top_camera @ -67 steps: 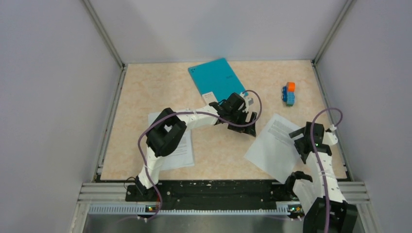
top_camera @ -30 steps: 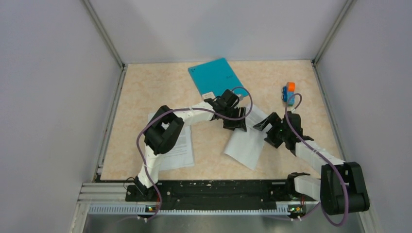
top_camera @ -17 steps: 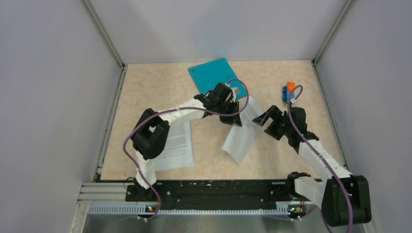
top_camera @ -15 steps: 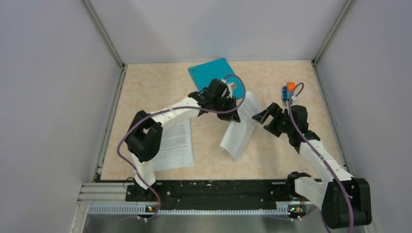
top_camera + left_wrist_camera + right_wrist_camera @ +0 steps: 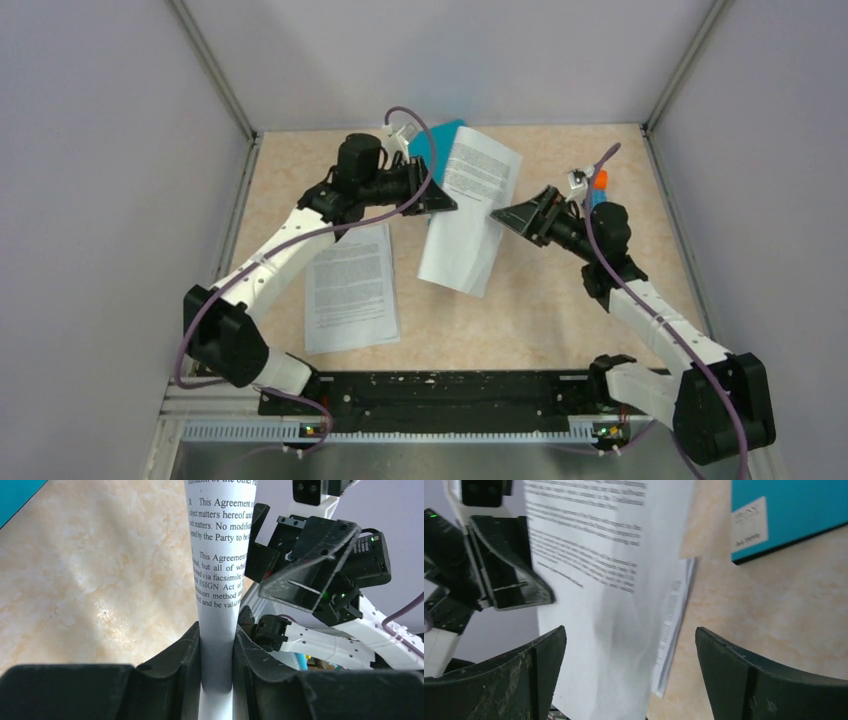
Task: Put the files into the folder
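A white printed sheet of the files (image 5: 470, 215) hangs tilted in the air over the table's middle. My left gripper (image 5: 443, 205) is shut on its left edge; in the left wrist view the paper (image 5: 220, 555) runs up from between the fingers (image 5: 216, 645). My right gripper (image 5: 512, 215) stands open just right of the sheet, and its wrist view has the paper (image 5: 594, 580) in front of wide jaws (image 5: 629, 650). Another sheet (image 5: 350, 285) lies flat on the left. The teal folder (image 5: 445, 130) lies closed at the back, mostly hidden behind the raised sheet, with its white label (image 5: 749, 522) showing.
An orange-and-blue toy block stack (image 5: 597, 185) stands at the back right, partly behind the right arm. Grey walls with metal rails close in the table (image 5: 560, 320) on three sides. The arm bases sit on the black rail at the near edge.
The left arm has lifted the sheet off the table and carried it back toward the folder. The right gripper has moved up and back beside it, still open.
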You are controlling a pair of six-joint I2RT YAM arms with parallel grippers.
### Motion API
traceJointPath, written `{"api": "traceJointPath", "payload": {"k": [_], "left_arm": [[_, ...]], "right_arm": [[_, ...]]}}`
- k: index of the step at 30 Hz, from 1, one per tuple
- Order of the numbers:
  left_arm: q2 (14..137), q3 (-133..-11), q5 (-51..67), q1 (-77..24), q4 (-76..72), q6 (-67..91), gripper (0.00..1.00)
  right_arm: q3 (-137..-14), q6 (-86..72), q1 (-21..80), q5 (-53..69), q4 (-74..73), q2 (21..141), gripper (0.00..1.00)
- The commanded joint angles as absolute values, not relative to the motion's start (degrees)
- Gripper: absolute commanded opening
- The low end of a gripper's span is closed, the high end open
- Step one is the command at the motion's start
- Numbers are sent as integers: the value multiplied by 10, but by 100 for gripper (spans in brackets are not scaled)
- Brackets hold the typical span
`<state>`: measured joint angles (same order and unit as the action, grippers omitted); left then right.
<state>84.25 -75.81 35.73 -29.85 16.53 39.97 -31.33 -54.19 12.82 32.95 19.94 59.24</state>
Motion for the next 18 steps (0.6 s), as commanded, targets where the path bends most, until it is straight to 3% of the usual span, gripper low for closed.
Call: {"api": "traceJointPath", "payload": {"k": [1, 5, 9, 11, 14, 18], "left_arm": [[799, -731, 421, -270, 98, 447, 31], [773, -721, 438, -247, 91, 458, 31], [752, -703, 448, -226, 83, 467, 32], [743, -692, 448, -217, 81, 468, 32], [732, -675, 448, -203, 78, 470, 32], [725, -663, 453, -192, 77, 468, 32]], "right_arm": [[-367, -586, 181, 329, 354, 621, 99], [-401, -599, 211, 324, 386, 658, 98], [-427, -606, 235, 316, 395, 683, 90], [-430, -614, 240, 316, 406, 693, 83], [-425, -631, 241, 314, 424, 697, 61], [-422, -634, 248, 316, 430, 699, 53]]}}
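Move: The left hand already holds the loose file by its left edge. The pile of files it is being carried towards lies about 22 cm to that hand's left, 8 cm back and 24 cm below. The folder is 19 cm ahead, about level sideways and 24 cm below. From the open right hand, the held file's middle is some 6 cm to the left, level fore and aft and 6 cm higher; the folder is 19 cm ahead, 10 cm left, 18 cm below. Still pinching the file's left edge, the left hand carries it about 5 cm left and 3 cm up, rolling slightly. The right hand chases it, going up some 8 cm and left 7 cm, tipping up and turning a little counter-clockwise. It brings its open fingers around the file's right edge, slows, and closes them to about half; a firm pinch can't be seen yet. ##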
